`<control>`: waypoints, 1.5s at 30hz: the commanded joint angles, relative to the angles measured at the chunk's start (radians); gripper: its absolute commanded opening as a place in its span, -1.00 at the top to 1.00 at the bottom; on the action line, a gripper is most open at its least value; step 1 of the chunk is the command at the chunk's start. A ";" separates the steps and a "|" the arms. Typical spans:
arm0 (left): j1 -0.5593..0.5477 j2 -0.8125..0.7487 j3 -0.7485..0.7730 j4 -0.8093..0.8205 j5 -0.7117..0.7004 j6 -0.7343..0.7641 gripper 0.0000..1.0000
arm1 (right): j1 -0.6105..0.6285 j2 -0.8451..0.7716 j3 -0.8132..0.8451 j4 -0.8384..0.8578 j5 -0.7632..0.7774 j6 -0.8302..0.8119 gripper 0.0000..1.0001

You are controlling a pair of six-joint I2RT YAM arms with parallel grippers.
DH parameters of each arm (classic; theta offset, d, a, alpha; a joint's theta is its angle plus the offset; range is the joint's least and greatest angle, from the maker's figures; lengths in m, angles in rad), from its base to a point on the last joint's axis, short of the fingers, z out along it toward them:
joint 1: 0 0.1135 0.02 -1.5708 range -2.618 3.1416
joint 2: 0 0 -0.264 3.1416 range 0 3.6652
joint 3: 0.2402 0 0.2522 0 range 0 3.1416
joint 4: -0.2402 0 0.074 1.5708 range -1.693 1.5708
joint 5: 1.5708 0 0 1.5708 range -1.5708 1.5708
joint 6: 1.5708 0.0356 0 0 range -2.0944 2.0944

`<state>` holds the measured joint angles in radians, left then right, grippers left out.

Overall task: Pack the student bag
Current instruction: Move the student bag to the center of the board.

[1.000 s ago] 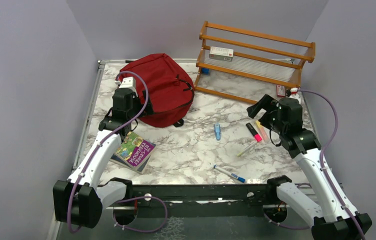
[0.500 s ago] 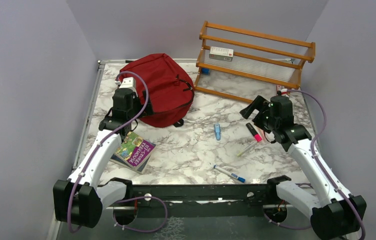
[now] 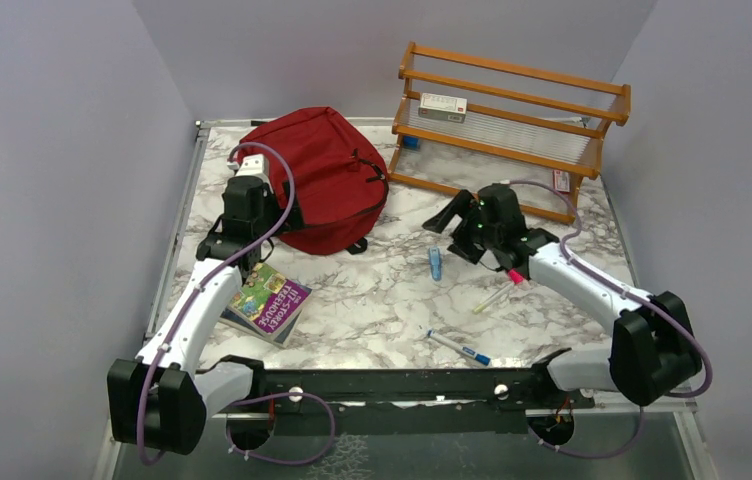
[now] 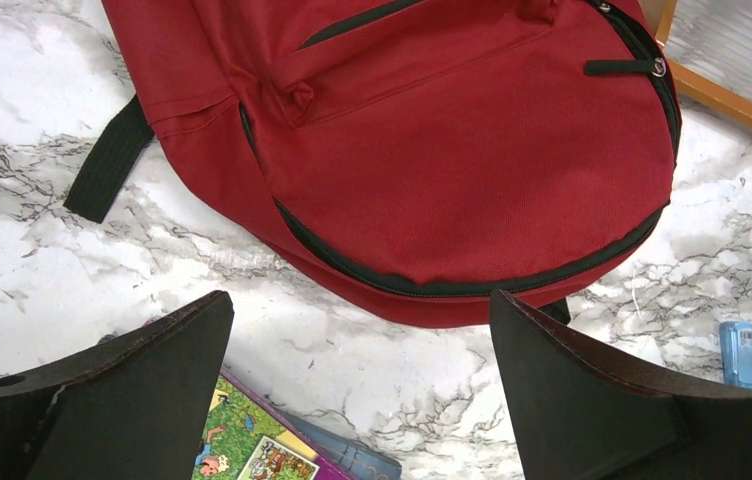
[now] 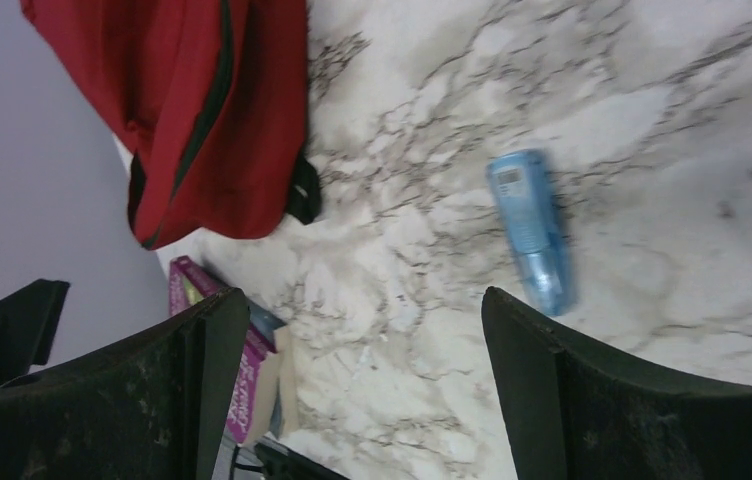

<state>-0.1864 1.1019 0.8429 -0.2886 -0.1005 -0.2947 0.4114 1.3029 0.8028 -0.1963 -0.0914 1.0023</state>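
The student bag (image 3: 327,175), a dark-red backpack with its black zippers closed, lies flat at the back left of the marble table. It fills the top of the left wrist view (image 4: 452,150) and shows in the right wrist view (image 5: 192,100). My left gripper (image 3: 252,225) hovers over the bag's near edge. It is open (image 4: 360,300), with nothing between its fingers. My right gripper (image 3: 452,215) hangs over the middle of the table, to the right of the bag. It is open and empty (image 5: 364,300), with a small blue item (image 5: 529,230) just beyond its right finger.
A colourful book (image 3: 267,302) lies near the left arm. The small blue item (image 3: 435,263), a pink highlighter (image 3: 508,268), a pale pen (image 3: 492,298) and a blue-capped pen (image 3: 460,349) are scattered mid-table. A wooden rack (image 3: 512,120) holding a white box (image 3: 442,107) stands back right.
My right arm has swung left, from the right edge by the highlighters to the table's middle near the blue item. The left arm and the bag have not moved.
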 commanded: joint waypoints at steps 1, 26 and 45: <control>0.021 -0.021 -0.010 0.023 0.031 -0.013 -0.98 | 0.100 0.058 0.056 0.127 0.087 0.193 -0.82; 0.050 -0.108 -0.017 0.026 0.059 -0.047 -0.98 | 0.322 0.661 0.620 -0.058 0.230 0.506 -0.83; 0.050 -0.112 -0.019 0.023 0.048 -0.047 -0.98 | 0.339 0.933 0.840 -0.105 0.218 0.428 -0.71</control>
<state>-0.1432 1.0058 0.8276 -0.2787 -0.0673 -0.3367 0.7406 2.1956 1.6184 -0.2829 0.0971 1.4647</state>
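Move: The zipped near-right edge of the student bag, where my right hand is going, lies about 21 cm to its left, 9 cm ahead and 8 cm below. The blue tube is almost straight beneath that hand, some 12 cm down and 2 cm left. The wooden rack's near-left corner is roughly 25 cm ahead and 12 cm left, about 10 cm lower. From my left hand the same bag edge is about 7 cm ahead, 14 cm right and 13 cm down. I sweep my right hand some 21 cm left and 9 cm forward to the bag's near-right edge, nearly level until the last third, then sink about 8 cm so that the open fingers straddle the zipped edge, tipping the wrist down about 15 degrees. I don't close on it yet. Meanwhile my open left hand rises a couple of centimetres. ##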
